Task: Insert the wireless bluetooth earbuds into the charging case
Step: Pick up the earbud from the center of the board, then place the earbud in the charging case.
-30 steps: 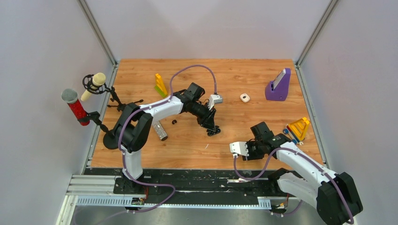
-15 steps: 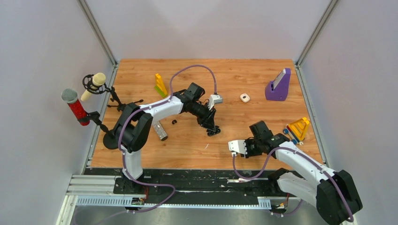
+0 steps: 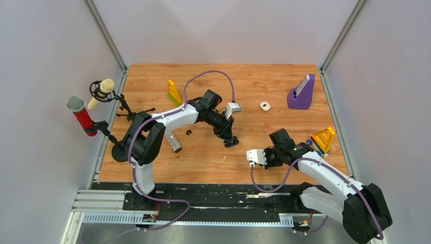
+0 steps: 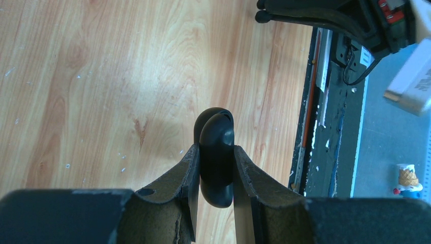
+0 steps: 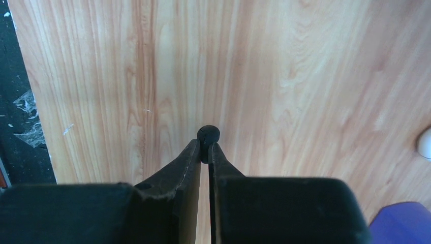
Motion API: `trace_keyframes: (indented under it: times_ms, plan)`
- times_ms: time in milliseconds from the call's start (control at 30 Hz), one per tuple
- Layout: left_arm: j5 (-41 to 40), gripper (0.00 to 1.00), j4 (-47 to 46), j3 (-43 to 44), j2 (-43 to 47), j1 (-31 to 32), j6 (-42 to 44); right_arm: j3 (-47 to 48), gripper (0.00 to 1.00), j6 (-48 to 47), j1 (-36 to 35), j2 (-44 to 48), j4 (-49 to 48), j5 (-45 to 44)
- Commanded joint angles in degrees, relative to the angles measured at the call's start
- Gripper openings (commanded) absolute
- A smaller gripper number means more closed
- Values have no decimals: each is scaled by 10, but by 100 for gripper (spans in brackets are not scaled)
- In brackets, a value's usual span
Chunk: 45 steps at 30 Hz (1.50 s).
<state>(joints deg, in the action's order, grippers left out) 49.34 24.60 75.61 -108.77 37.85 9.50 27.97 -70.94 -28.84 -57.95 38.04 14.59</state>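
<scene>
In the left wrist view my left gripper [image 4: 216, 150] is shut on a black rounded charging case [image 4: 216, 127], which stands edge-up between the pads above the wooden table. From above, that left gripper [image 3: 231, 142] hangs near the table's middle. My right gripper [image 5: 206, 147] is shut on a tiny black earbud [image 5: 208, 135], pinched at the very fingertips just over the wood near the front edge. Another tiny black thing [image 3: 189, 132] lies on the table left of the left gripper. A small white case [image 3: 264, 105] sits farther back and shows at the edge of the right wrist view [image 5: 425, 143].
A purple stand [image 3: 301, 94] is at the back right and a yellow wedge [image 3: 324, 138] by the right edge. Another yellow piece [image 3: 174, 91] stands at the back left. Two microphones [image 3: 81, 114] stand on the left. A silver cylinder [image 3: 173, 141] lies beside the left arm.
The right gripper has closed onto the black earbud and its wrist has shifted slightly left and away from the front edge. The left arm and its case have not moved.
</scene>
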Motion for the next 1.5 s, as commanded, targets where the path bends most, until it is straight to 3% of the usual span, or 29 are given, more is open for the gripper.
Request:
trace_keyframes:
  times_ms: [0,233,500,733,1467]
  plan:
    - [9,18,-11,18,2,3,0,83,4,21,-11,15,31,17]
    - [7,18,-14,18,-1,10,-4,166,3,48,-76,-15,-8,0]
    - [23,18,-4,27,-11,13,-6,193,0,34,-158,-80,-48,-76]
    - [37,18,-3,32,-20,13,-11,203,0,36,-201,-95,-58,-90]
    - [49,18,3,36,-21,13,-13,223,0,35,-248,-167,-83,-145]
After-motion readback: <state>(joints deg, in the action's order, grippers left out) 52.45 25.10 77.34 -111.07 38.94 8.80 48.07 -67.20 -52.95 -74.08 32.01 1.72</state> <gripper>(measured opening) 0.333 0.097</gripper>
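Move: The black charging case, held open in the left fingers just past their tips, lies some 15 cm left of the right hand, 5 cm ahead and 6 cm higher. The right fingers already grip a black earbud close to the board, so that earbud is about 14 cm right of, 4 cm behind and 7 cm below the left hand. The other black earbud lies about 30 cm left and 10 cm ahead of the right hand, the white case 20 cm ahead and 3 cm left. Up first, quickly by about 9 cm and slightly forward, then leftward, the right hand carries the pinched black earbud off the board to the open black case, some 13 cm to the left in all. It sinks 2 to 3 cm on the way in, turning about 15 degrees counter-clockwise while its fingertips tip forward. The left hand keeps its hold and brings the case about a centimetre back and to the right to meet it. ##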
